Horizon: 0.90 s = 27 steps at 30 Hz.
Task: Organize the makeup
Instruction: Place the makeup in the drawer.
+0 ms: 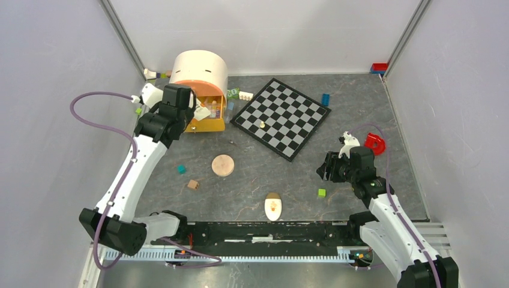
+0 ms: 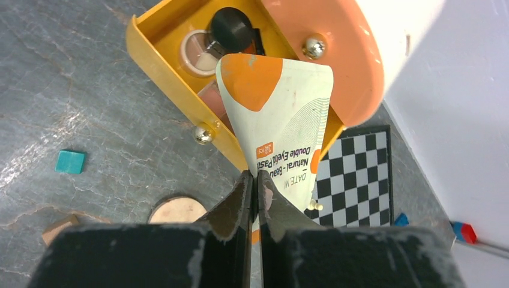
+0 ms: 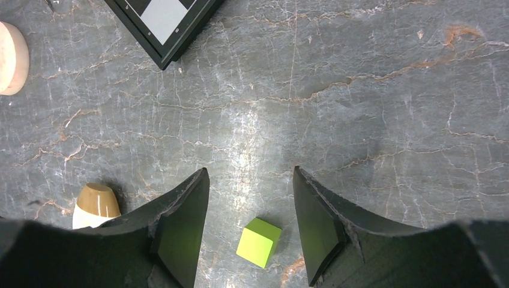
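Observation:
My left gripper (image 2: pixel 255 180) is shut on the lower edge of the white-orange sachet (image 2: pixel 282 114), which hangs over the open yellow drawer (image 2: pixel 156 54) of the peach-domed organizer (image 1: pixel 200 72). In the drawer lie a pink-brown blush pan (image 2: pixel 198 51) and a black round cap (image 2: pixel 231 27). The round peach compact (image 1: pixel 222 165) lies mid-table. The cream oval (image 1: pixel 273 206) lies near the front edge. My right gripper (image 3: pixel 249 171) stands open above the table, at the right in the top view (image 1: pixel 327 168). Nothing is held between its fingers.
A lime cube (image 3: pixel 259 242) lies on the table near the right fingers. The black-and-grey chessboard (image 1: pixel 282 117) sits at the back centre. A teal cube (image 1: pixel 180 169) and a brown cube (image 1: pixel 192 184) lie left of the compact. A red piece (image 1: pixel 375 143) lies at the right.

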Motion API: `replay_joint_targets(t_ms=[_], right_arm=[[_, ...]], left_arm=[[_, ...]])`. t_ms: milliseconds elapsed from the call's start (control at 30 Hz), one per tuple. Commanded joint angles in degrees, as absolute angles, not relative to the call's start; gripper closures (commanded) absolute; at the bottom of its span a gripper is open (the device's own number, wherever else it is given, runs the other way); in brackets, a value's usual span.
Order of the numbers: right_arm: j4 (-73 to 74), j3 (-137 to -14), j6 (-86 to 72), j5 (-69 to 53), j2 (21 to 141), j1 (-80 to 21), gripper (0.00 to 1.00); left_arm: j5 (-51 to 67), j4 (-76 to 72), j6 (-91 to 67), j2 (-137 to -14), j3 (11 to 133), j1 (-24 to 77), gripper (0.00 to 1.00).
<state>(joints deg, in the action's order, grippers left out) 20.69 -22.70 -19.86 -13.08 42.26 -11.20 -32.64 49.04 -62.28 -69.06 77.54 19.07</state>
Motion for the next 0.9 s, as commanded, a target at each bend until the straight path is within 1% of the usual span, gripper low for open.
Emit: replay_joint_targets(t_ms=[0, 267, 533, 867], right_arm=[[20.35, -22.19, -20.36, -13.98, 41.14, -11.34, 0.40], [20.59, -21.59, -20.96, -14.06, 40.52, -11.32, 0.40], [20.13, -19.55, -22.12, -14.68, 39.75, -11.29, 0.40], [20.00, -17.98, -22.68, -15.31, 38.78, -11.33, 0.40]], left_arm=[[-36.16, 52.57, -72.81, -71.74, 80.39, 17.46, 0.89], [-31.90, 53.92, -80.09, -78.72, 83.27, 14.78, 0.88], [-29.53, 52.96, -80.19, -85.95, 86.72, 14.07, 0.87], [-27.71, 50.38, -80.60, -90.12, 87.75, 12.84, 0.88]])
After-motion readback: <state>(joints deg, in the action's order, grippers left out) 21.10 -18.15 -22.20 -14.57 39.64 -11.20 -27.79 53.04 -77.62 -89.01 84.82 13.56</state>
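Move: The left hand, with the paper packet pinched in its fingers, has the open yellow drawer about 7 cm ahead, 1 cm to its right and some 18 cm below. In the drawer the black jar lies about 9 cm ahead and 4 cm left, and the eye palette 7 cm ahead and 6 cm right; the closed orange drawer front stands 12 cm ahead, 1 cm right and 11 cm lower. From the right hand the yellow drawer is roughly 17 cm ahead, 39 cm left and about level. Still pinching the packet by its near end, the left hand sinks about 8 cm and pushes nearly 6 cm forward, downward first and then both together, carrying the packet down towards the makeup in the open yellow drawer, short of the orange drawer front. Its fingers tip some 10 degrees further down and turn about as much counter-clockwise while keeping their hold, as the empty, open right hand sinks and eases back roughly 3 cm in all, towards the green cube. ##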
